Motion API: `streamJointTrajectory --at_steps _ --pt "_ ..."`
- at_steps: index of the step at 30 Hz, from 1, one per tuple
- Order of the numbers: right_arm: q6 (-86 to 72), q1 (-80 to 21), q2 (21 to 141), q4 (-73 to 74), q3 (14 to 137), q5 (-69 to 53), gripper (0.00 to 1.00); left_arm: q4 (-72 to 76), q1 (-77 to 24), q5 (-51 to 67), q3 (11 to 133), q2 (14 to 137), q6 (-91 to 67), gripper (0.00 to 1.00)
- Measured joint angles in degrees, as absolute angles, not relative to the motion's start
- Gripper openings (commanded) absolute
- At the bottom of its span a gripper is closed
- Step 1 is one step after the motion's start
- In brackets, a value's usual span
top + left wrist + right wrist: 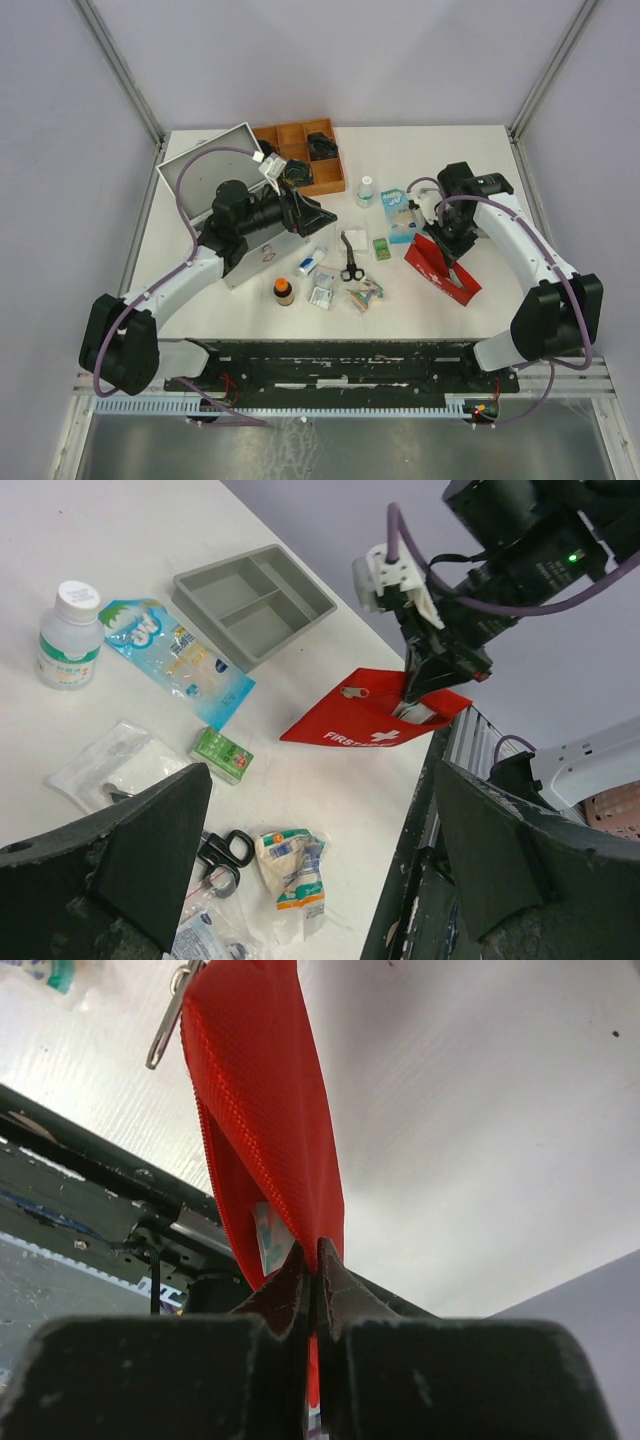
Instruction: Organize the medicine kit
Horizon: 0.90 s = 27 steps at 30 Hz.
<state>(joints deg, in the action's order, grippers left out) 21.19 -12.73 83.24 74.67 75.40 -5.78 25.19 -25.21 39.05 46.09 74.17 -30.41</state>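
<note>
The medicine kit (203, 172), a silver-grey case, stands at the left of the table with its lid raised. My left arm lies across its body. My left gripper (312, 213) (320, 880) is open and holds nothing. It hangs over the right edge of the case. My right gripper (450, 262) (316, 1250) is shut on the top edge of a red first-aid pouch (438, 268) (375, 720) (265, 1090). The pouch stands on the table near the front right, and a packet shows inside its open mouth.
A brown wooden compartment tray (300, 155) sits at the back. Loose between the arms are a white bottle (366, 190), a blue packet (397, 203), a green box (381, 248), a brown bottle (284, 291) and small packets (322, 290). A shallow grey tray (255, 600) lies near the right arm.
</note>
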Motion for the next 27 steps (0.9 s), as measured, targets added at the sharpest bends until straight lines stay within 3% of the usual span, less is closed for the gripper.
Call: streamJointTrajectory --at_steps 15,27 --pt "19.3 -12.7 85.2 62.7 66.7 -5.1 0.28 24.8 -25.2 39.0 46.1 72.6 -30.3 0.99" --pt "19.2 -12.7 84.9 61.3 66.6 -5.5 0.32 24.5 -25.2 38.9 46.1 71.2 -29.3 0.99"
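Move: Below the right fingers, which grip the red first aid pouch by its upper part, the pouch's middle hangs some 5 cm lower, about 2 cm back and 2 cm left. From that hand the grey tray lies roughly 10 cm ahead and 6 cm right, the blue packet 11 cm ahead and 8 cm left, and the green box 3 cm ahead and 13 cm left. From the left hand the pouch is around 25 cm right, 13 cm back and well below. Sinking about 5 cm towards the table with the pouch, the right hand eases forward some 2 cm, fingers still pointing down, then comes to a stop. As it goes down its fingers open from shut to about a third, slackening the pinch, and end on either side of the pouch's upper part. ##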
